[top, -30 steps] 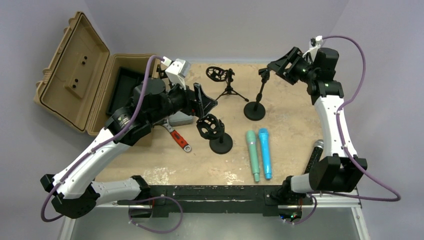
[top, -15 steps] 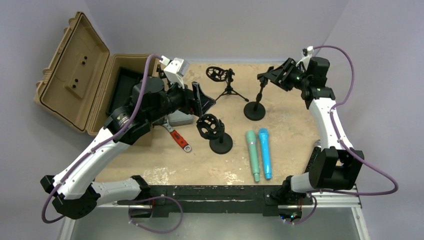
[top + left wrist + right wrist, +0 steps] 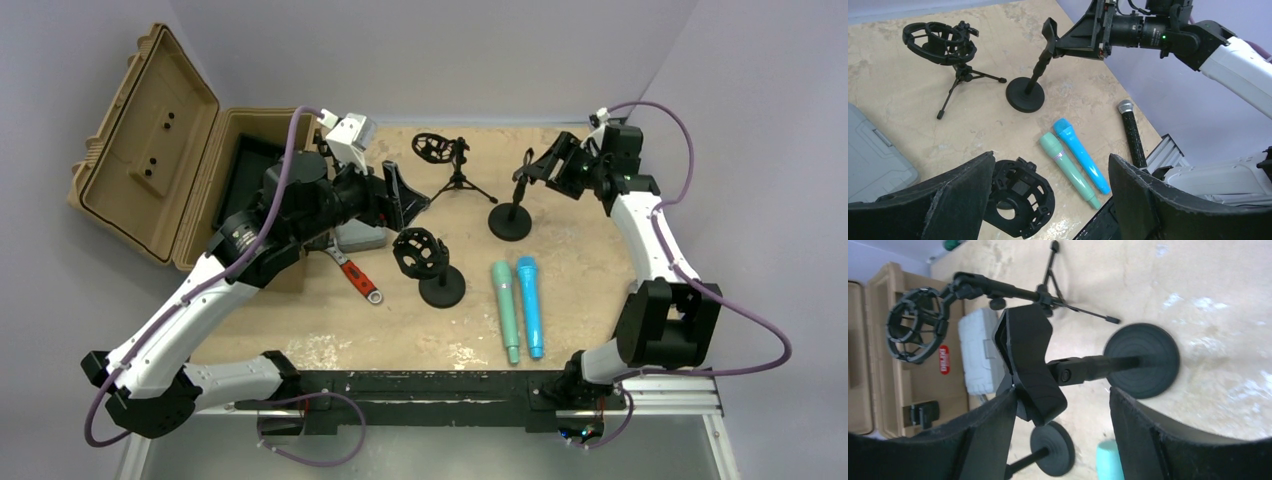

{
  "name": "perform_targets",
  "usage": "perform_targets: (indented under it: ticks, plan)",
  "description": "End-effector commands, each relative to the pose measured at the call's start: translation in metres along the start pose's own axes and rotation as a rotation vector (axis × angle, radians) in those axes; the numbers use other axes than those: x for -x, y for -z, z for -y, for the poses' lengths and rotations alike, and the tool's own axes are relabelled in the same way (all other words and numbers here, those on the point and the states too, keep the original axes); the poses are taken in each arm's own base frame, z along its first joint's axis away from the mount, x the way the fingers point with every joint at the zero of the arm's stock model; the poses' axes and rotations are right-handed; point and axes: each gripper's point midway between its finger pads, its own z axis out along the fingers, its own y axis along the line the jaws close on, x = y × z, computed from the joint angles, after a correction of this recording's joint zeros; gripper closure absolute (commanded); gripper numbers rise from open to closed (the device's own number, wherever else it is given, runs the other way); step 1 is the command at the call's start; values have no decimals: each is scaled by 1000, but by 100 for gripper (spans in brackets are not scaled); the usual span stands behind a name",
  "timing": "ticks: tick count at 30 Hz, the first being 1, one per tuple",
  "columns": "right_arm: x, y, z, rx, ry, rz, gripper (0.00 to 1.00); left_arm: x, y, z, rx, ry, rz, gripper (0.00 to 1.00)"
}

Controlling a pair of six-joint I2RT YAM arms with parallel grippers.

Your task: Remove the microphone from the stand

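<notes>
No microphone sits in any stand. A green microphone (image 3: 506, 310) and a blue microphone (image 3: 530, 305) lie side by side on the table, and a black microphone (image 3: 1133, 132) lies near the right edge. The round-base stand (image 3: 510, 222) has an empty clip (image 3: 1030, 362). My right gripper (image 3: 537, 170) is open at that clip, which sits between its fingers close to one of them (image 3: 1060, 395). My left gripper (image 3: 405, 200) is open and empty above a shock-mount stand (image 3: 1015, 197), with the green and blue microphones showing between its fingers (image 3: 1050, 160).
A tripod stand with an empty shock mount (image 3: 445, 155) stands at the back. A red-handled wrench (image 3: 355, 275) and a grey box (image 3: 360, 238) lie under my left arm. An open tan case (image 3: 150, 140) sits at the far left.
My right gripper has come down and to the left, from beside the stand's top to around its clip. The left arm has hardly moved.
</notes>
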Motion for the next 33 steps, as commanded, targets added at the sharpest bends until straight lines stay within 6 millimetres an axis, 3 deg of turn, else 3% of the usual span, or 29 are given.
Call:
perform_targets:
  ticks: [1, 3, 9, 13, 23, 31, 33]
  plan:
    - [26, 31, -13, -114, 110, 74, 32, 31, 15, -6, 61, -2, 108, 19]
    - [30, 42, -30, -123, 142, 94, 27, 40, 22, -16, 118, -12, 153, 19]
    - [27, 70, -104, -20, 291, 146, 15, 73, 55, -39, 255, -57, 323, 19]
    - [30, 100, -131, 88, 323, 233, 6, 92, 80, -45, 289, -71, 453, 19]
    - [49, 189, -178, 206, 428, 478, 1, 118, 137, -55, 364, -104, 628, 19]
    - [62, 261, -192, 221, 404, 719, 1, 126, 161, -62, 419, -108, 682, 19]
    - [58, 261, -190, 212, 421, 692, 1, 125, 163, -64, 425, -106, 681, 19]
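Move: The empty clip of the freed stand is at the right fingertips, about 3 cm left of that hand and level in height and reach; its round base is roughly 18 cm below. From the right hand, the tripod stand is some 6 cm ahead and 13 cm left; the blue microphone is about 18 cm back and 1 cm right. From the left hand, the clip lies about 18 cm ahead, 20 cm right, and 18 cm lower. The stand's clip is left behind as the right finger beside it comes free: the right hand lifts about 26 cm and draws back roughly 14, jogging left early on, fingers opening from partly to fully open and tipping upward. Meanwhile the empty left hand withdraws left about 16 cm and up, swinging counter-clockwise and tipping upward, still open. ##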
